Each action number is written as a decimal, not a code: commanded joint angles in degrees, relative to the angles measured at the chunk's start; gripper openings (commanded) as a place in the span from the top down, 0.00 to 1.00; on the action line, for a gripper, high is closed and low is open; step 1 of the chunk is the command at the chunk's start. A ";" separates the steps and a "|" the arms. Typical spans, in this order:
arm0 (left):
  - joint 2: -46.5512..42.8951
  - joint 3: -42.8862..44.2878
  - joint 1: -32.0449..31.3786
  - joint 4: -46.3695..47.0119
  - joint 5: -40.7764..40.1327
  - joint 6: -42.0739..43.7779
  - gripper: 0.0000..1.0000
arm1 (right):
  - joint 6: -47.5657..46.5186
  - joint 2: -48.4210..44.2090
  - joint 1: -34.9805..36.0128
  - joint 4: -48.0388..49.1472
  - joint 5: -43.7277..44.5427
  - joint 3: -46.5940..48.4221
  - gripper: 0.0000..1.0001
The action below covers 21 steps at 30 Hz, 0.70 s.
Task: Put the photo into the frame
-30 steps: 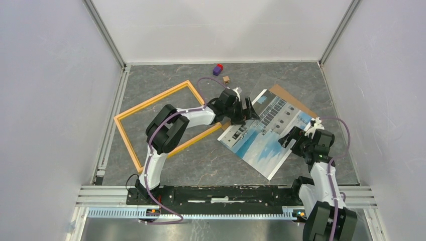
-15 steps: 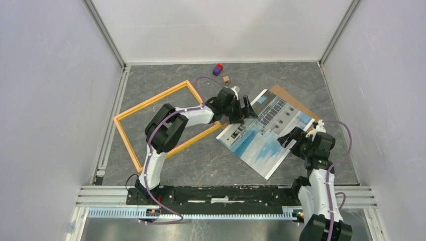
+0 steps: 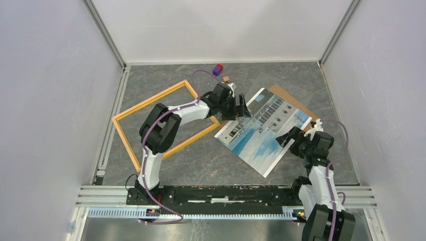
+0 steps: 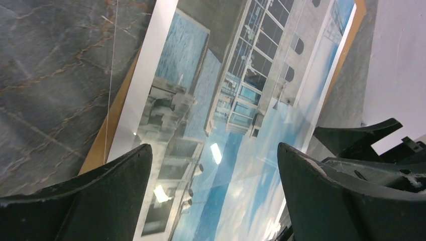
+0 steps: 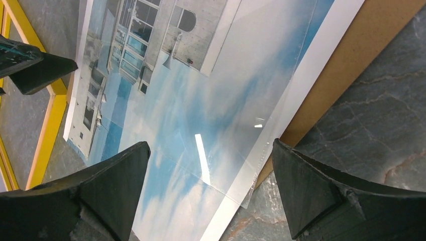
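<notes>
The photo (image 3: 261,133), white buildings under blue sky, lies face up at the centre right, with a clear sheet over it. It rests partly on a brown backing board (image 3: 294,103). The orange-yellow frame (image 3: 150,101) lies flat to its left, its near right corner close to the photo's left edge. My left gripper (image 3: 240,108) stands open over the photo's far left end (image 4: 226,100), nothing between its fingers (image 4: 213,165). My right gripper (image 3: 287,136) stands open over the photo's near right edge (image 5: 201,100), astride the sheet's corner (image 5: 211,160). Whether the tips touch the print is unclear.
A purple and red block (image 3: 217,69) and a small brown cube (image 3: 226,79) lie at the back, behind the left gripper. The backing board (image 5: 351,65) juts out past the photo's right edge. White walls close in the table on three sides.
The photo has slid a little to the left, toward the frame. My left gripper has moved left and back along with it, and my right gripper has followed slightly left. Both stay open.
</notes>
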 commanded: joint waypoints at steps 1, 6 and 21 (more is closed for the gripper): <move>-6.16 3.65 1.03 -7.12 -3.18 7.76 0.00 | -4.60 3.19 0.44 3.77 -3.35 0.44 0.02; -4.88 8.17 2.85 -11.17 -7.63 11.12 0.00 | -10.69 8.12 0.47 1.07 -4.71 3.23 0.02; 3.27 10.75 2.82 -10.46 -6.25 9.19 0.00 | -6.50 5.31 0.42 -3.61 -4.33 3.59 0.02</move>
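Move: The middle of the photo lies roughly 8 cm to the left hand's right and 10 cm back, some 2 cm below it. From the left hand, the frame's middle is about 36 cm left and 7 cm back, the wooden block 8 cm left and 13 cm ahead, and the purple block 12 cm left and 17 cm ahead. From the right hand, the photo's middle is about 11 cm left, 4 cm ahead and 2 cm below. The right hand keeps its right fingertip at the photo's right edge, nearly staying in place and easing about 1 cm left as it turns some 10 degrees counter-clockwise. The left hand lifts off the photo, hops up about 5 cm and forward some 6 cm with a little leftward drift, then sinks about 3 cm over the photo's left edge, farther out. Both grippers stay open. ##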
